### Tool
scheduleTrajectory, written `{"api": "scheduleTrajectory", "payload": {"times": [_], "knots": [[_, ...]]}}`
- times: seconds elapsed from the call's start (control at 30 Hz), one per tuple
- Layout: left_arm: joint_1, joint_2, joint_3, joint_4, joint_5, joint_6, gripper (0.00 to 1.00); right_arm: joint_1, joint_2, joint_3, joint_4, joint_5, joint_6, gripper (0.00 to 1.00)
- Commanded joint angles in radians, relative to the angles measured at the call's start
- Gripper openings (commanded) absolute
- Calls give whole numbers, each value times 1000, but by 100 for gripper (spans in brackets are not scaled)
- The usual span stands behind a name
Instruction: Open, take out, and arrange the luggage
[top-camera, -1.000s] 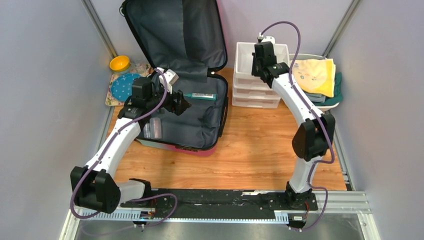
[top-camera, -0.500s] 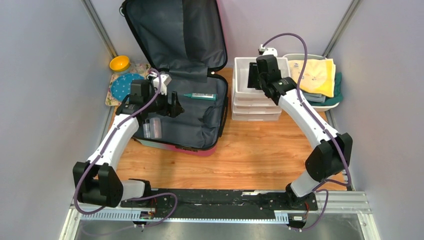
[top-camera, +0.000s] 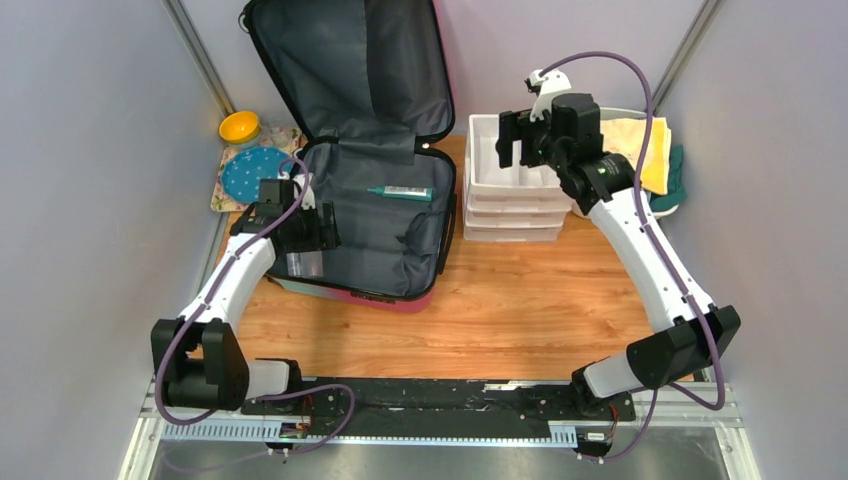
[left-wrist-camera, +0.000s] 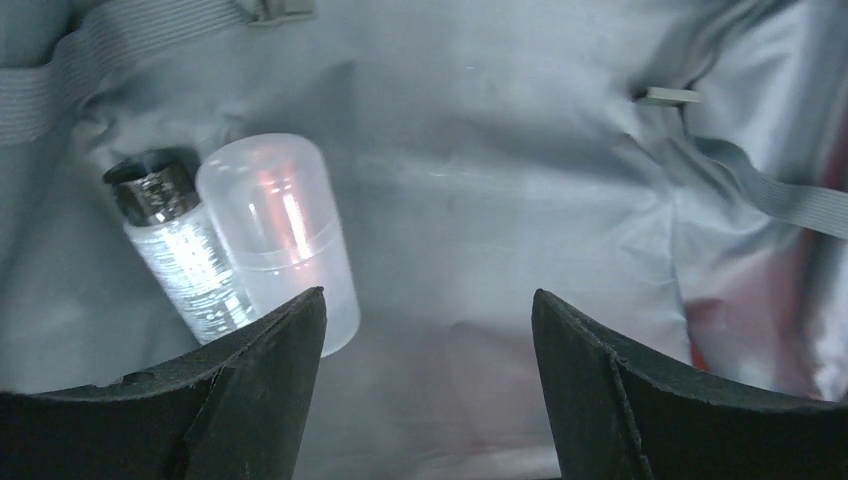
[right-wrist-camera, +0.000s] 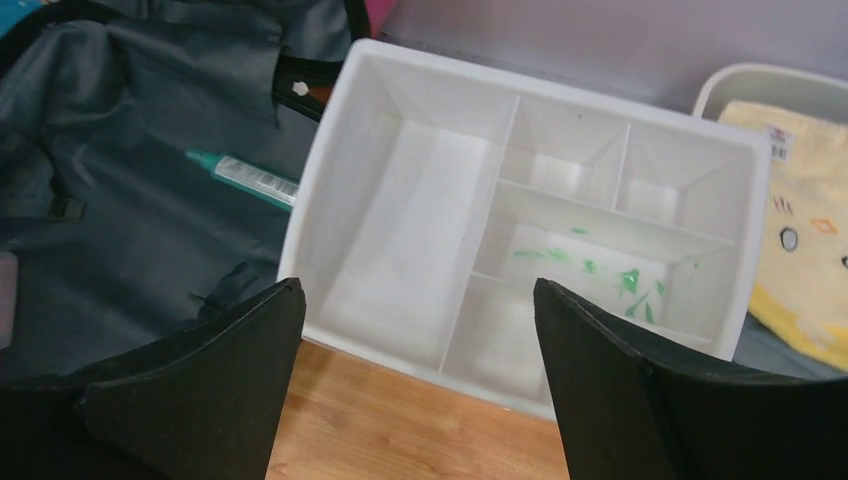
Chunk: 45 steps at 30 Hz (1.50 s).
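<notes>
The luggage (top-camera: 390, 240) lies open on the wooden table, its lid leaning against the back wall and its grey lining showing. A teal tube (top-camera: 400, 192) rests near the hinge. At the left side of the lining lie a frosted bottle (left-wrist-camera: 285, 230) and a clear bottle with a dark cap (left-wrist-camera: 180, 255). My left gripper (left-wrist-camera: 428, 292) hangs open just above them, its left finger next to the frosted bottle, nothing between the jaws. My right gripper (right-wrist-camera: 418, 283) is open and empty above the white drawer organiser (right-wrist-camera: 400, 200), whose right compartment holds green bits (right-wrist-camera: 610, 275).
A white basin with a yellow towel (top-camera: 640, 150) stands right of the organiser (top-camera: 510, 190). A yellow bowl (top-camera: 240, 126) and a blue dotted plate (top-camera: 245, 172) sit on a mat left of the luggage. Grey walls close in on both sides.
My right gripper has opened and risen, still above the organiser. My left gripper has slid left and nearer, from the middle of the luggage to over the bottles, staying open.
</notes>
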<state>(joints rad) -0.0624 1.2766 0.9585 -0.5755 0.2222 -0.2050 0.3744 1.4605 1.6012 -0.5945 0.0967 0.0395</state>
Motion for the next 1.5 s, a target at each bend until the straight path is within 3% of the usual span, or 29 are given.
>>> {"api": "scheduleTrajectory", "payload": {"times": [0.0, 0.27, 0.63, 0.93, 1.07, 1.13, 1.17, 1.27, 1.47], "knots": [[18, 43, 8, -29, -131, -34, 83, -9, -23, 82, -50, -199, -101, 89], [33, 159, 57, -73, -190, -42, 77, -25, -43, 68, -67, -350, -113, 90], [33, 260, 40, -43, -170, -51, 79, -43, 0, 126, -96, -407, -99, 90], [33, 214, -52, 173, -109, 31, 78, -52, 17, 125, -97, -454, -82, 90], [33, 162, -92, 264, 44, 113, 72, -57, 35, 126, -94, -534, -47, 90], [33, 129, -113, 304, 89, 140, 60, -60, 50, 121, -93, -607, 9, 89], [33, 118, -131, 339, 127, 151, 49, -60, 54, 120, -87, -629, 20, 89], [33, 70, -148, 396, 268, 194, 37, -60, 64, 111, -64, -706, 57, 86], [21, -75, -198, 626, 589, 205, 30, -58, 112, 128, 22, -857, 175, 85]]}}
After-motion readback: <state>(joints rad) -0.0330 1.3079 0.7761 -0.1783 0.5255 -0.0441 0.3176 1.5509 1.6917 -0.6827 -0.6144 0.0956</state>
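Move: The clear cup lies on its side in the open suitcase, about 9 cm below the left hand, 1 cm ahead and 3 cm to its left. The small bottle lies 4 cm left of the cup and level with it; the teal tube is 16 cm farther out and 20 cm right of the cup. From the right hand the cup lies some 45 cm left, 9 cm back and 28 cm down; the top of the white drawers is roughly 5 cm ahead, 2 cm right and 15 cm below. The left fingers pinch the clear cup after sinking about 9 cm and easing left onto it; then the hand rises about 7 cm and carries it some 6 cm right, turning clockwise and tilting up to point more forward. The right hand, fingers still open, swings about 8 cm left and 5 cm back, away from the white drawers towards the cup, turning some 30 degrees counter-clockwise with its left side rising. ##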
